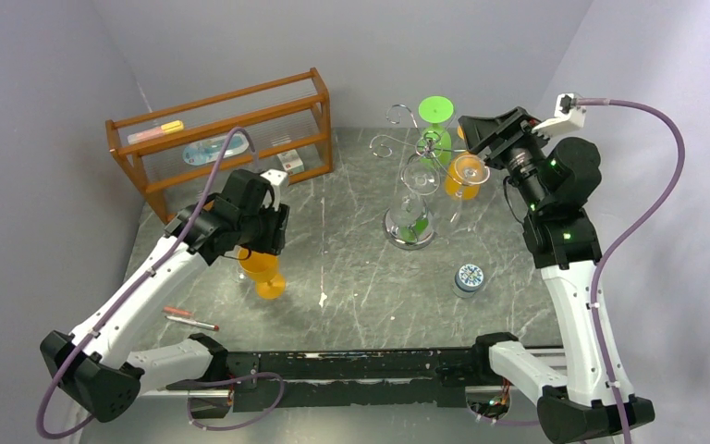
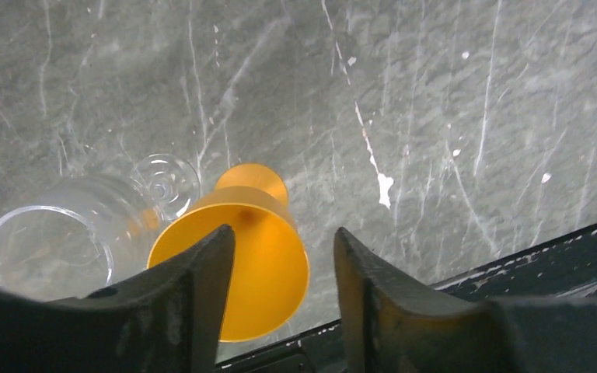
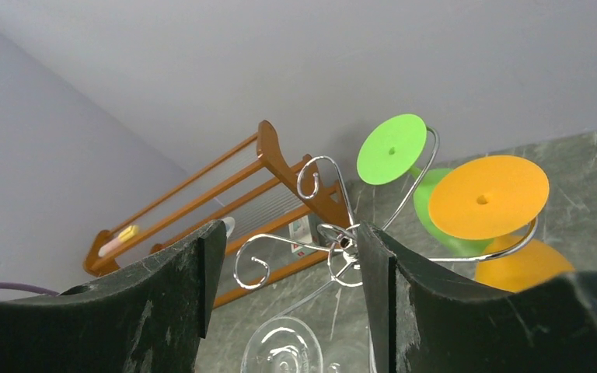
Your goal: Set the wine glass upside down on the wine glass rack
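Note:
An orange wine glass [image 1: 262,266] [image 2: 256,256] stands on the table with its bowl mouth up, right under my left gripper [image 1: 263,242] [image 2: 284,233]. That gripper is open. Its left finger [image 2: 194,303] overlaps the rim and its right finger [image 2: 373,303] stands clear of the bowl wall. A clear glass [image 2: 47,249] sits just left of the orange one. The chrome wine glass rack [image 1: 422,153] [image 3: 342,241] carries a green glass [image 1: 435,125] [image 3: 392,148], an orange glass [image 1: 465,176] [image 3: 488,196] and a clear glass [image 1: 418,180] [image 3: 284,351] upside down. My right gripper [image 1: 473,139] [image 3: 289,229] is open beside the rack top.
An orange-brown wooden shelf [image 1: 222,139] stands at the back left, with a small box [image 1: 291,162] by its right end. A round tin [image 1: 469,277] lies right of centre. Red pens [image 1: 189,319] lie near the left arm. The black rail [image 1: 361,365] runs along the near edge.

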Motion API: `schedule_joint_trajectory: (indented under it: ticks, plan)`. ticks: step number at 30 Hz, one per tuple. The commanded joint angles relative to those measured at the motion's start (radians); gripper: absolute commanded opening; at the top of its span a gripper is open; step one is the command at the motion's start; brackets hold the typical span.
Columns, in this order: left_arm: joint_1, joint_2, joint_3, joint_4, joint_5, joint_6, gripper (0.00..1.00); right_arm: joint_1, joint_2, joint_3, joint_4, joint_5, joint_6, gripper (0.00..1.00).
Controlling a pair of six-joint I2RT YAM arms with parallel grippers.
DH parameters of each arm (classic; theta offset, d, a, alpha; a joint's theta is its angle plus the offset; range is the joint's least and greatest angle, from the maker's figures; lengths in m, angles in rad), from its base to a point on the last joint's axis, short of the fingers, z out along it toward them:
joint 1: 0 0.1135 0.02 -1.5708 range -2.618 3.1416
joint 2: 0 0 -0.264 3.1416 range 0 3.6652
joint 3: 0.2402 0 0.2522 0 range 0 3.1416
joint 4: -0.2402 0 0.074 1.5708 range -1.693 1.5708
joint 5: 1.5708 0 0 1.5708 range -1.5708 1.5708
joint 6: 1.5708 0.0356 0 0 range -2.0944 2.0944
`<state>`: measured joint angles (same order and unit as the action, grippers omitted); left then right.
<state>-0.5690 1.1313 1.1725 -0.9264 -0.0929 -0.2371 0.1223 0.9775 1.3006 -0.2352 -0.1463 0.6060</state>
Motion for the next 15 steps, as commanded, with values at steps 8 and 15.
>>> schedule_joint_trajectory:
  ticks: [8, 15]
  plan:
    - [-0.006, 0.056, -0.106, -0.015, 0.094, 0.029, 0.37, -0.008, -0.007, -0.028, -0.012, -0.013, -0.01, 0.66]
    - [-0.007, 0.109, -0.121, 0.004, 0.071, 0.024, 0.27, -0.008, -0.015, -0.038, -0.005, -0.019, -0.001, 0.66]
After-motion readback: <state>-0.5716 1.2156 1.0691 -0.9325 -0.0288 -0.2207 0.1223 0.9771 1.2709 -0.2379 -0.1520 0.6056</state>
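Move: The orange wine glass stands upright under my left hand, its axis about 3 cm left and 2 cm back, its middle some 13 cm below and its rim only about 5 cm below. A clear glass stands about 7 cm to the left of it and 2 cm farther out. The marker pens lie on the table, roughly 10 cm back and 21 cm left of my hand. From my right hand the orange glass is some 40 cm left, 10 cm back and about 36 cm below. I sink my left hand about 6 cm onto the right side of the orange glass's rim, easing back some 2 cm early on and tipping the fingers about 10 degrees more steeply down. Meanwhile the fingers close by nearly half their gap, one inside the cup and the other outside, with the wall between them; whether they touch the wall yet can't be told. ##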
